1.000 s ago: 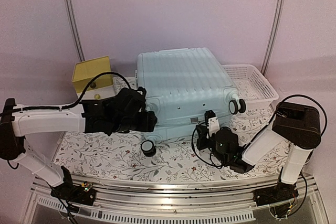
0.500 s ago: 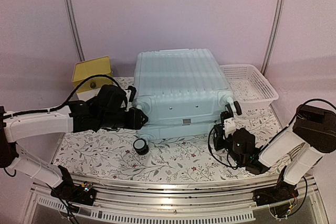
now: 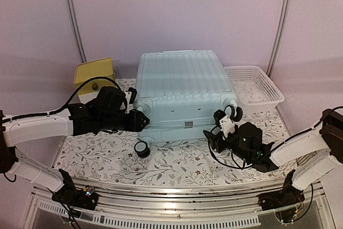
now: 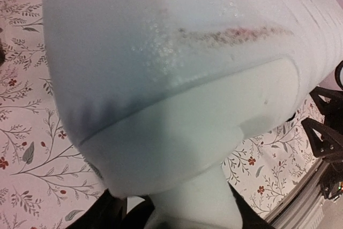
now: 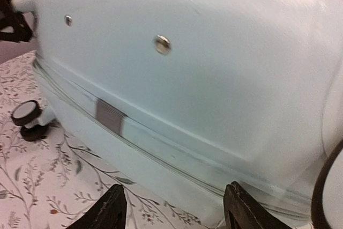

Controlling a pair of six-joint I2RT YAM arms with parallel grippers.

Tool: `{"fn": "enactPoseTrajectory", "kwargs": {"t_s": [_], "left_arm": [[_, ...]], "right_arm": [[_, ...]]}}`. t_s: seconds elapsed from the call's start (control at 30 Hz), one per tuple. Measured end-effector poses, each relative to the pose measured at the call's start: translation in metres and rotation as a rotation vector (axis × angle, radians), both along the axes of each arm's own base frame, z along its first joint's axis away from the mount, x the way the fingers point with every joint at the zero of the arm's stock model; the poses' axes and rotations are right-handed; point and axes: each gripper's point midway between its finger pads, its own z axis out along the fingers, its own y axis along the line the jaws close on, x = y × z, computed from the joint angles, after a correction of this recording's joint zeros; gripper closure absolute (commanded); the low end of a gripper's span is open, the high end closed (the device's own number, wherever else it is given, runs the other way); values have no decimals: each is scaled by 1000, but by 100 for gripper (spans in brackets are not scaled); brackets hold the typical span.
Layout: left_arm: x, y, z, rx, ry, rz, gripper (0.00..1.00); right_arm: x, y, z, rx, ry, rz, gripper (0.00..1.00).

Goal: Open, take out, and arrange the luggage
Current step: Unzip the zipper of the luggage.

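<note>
The luggage, a large pale mint-blue ribbed suitcase, lies flat across the middle of the table. My left gripper is at its front left corner. In the left wrist view that gripper is shut on the pale wheel stem, with dark fingers on both sides of it. A caster wheel sits just below that corner. My right gripper stands open near the front right corner, beside another wheel. In the right wrist view the right gripper faces the luggage's zipper seam, with nothing between its fingers.
A white lattice basket stands at the back right, touching or nearly touching the luggage. A yellow-topped box stands at the back left. The floral tablecloth shows in front of the luggage.
The luggage has swung from a skewed lie to square with the table edge. My right gripper went from shut to open and rose a little. The left jaws narrowed on the corner.
</note>
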Motion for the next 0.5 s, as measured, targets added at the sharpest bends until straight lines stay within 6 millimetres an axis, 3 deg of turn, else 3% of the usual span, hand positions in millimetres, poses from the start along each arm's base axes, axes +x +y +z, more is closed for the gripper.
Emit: {"fn": "enactPoseTrajectory", "kwargs": {"t_s": [0.13,0.23,0.27,0.37,0.5], "left_arm": [[0,0,0,0,0,-4,45],[0,0,0,1,0,-5,45],[0,0,0,2,-1,-6,45],[0,0,0,2,-2,-8,45],[0,0,0,-2,-8,-10,45]], "right_arm": [[-22,40,38,67,0,179,29],[-35,60,73,172,29,269,25],[-37,65,88,216,47,288,22],[-36,76,145,387,102,305,1],[-36,73,225,617,157,295,1]]}}
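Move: The right hand stands open just in front of the luggage's near face; the stretch of zipper before its fingers is about 6 cm ahead and roughly level. The grey tag is some 9 cm left and 7 cm ahead, at nearly the same height; the upper right wheel is around 11 cm right, 6 cm ahead and 6 cm higher. From the left hand, already gripping the upper left wheel mount, that zipper stretch lies about 27 cm right, 1 cm ahead and 3 cm lower. With the left fingers keeping their still hold on the upper left wheel mount, the empty right hand climbs fast from the zipper, about 22 cm up, drifting some 7 cm left and a little back. Its wrist rolls left side up by roughly 35 degrees and swings somewhat counter-clockwise, while the half-open fingers spread fully. ##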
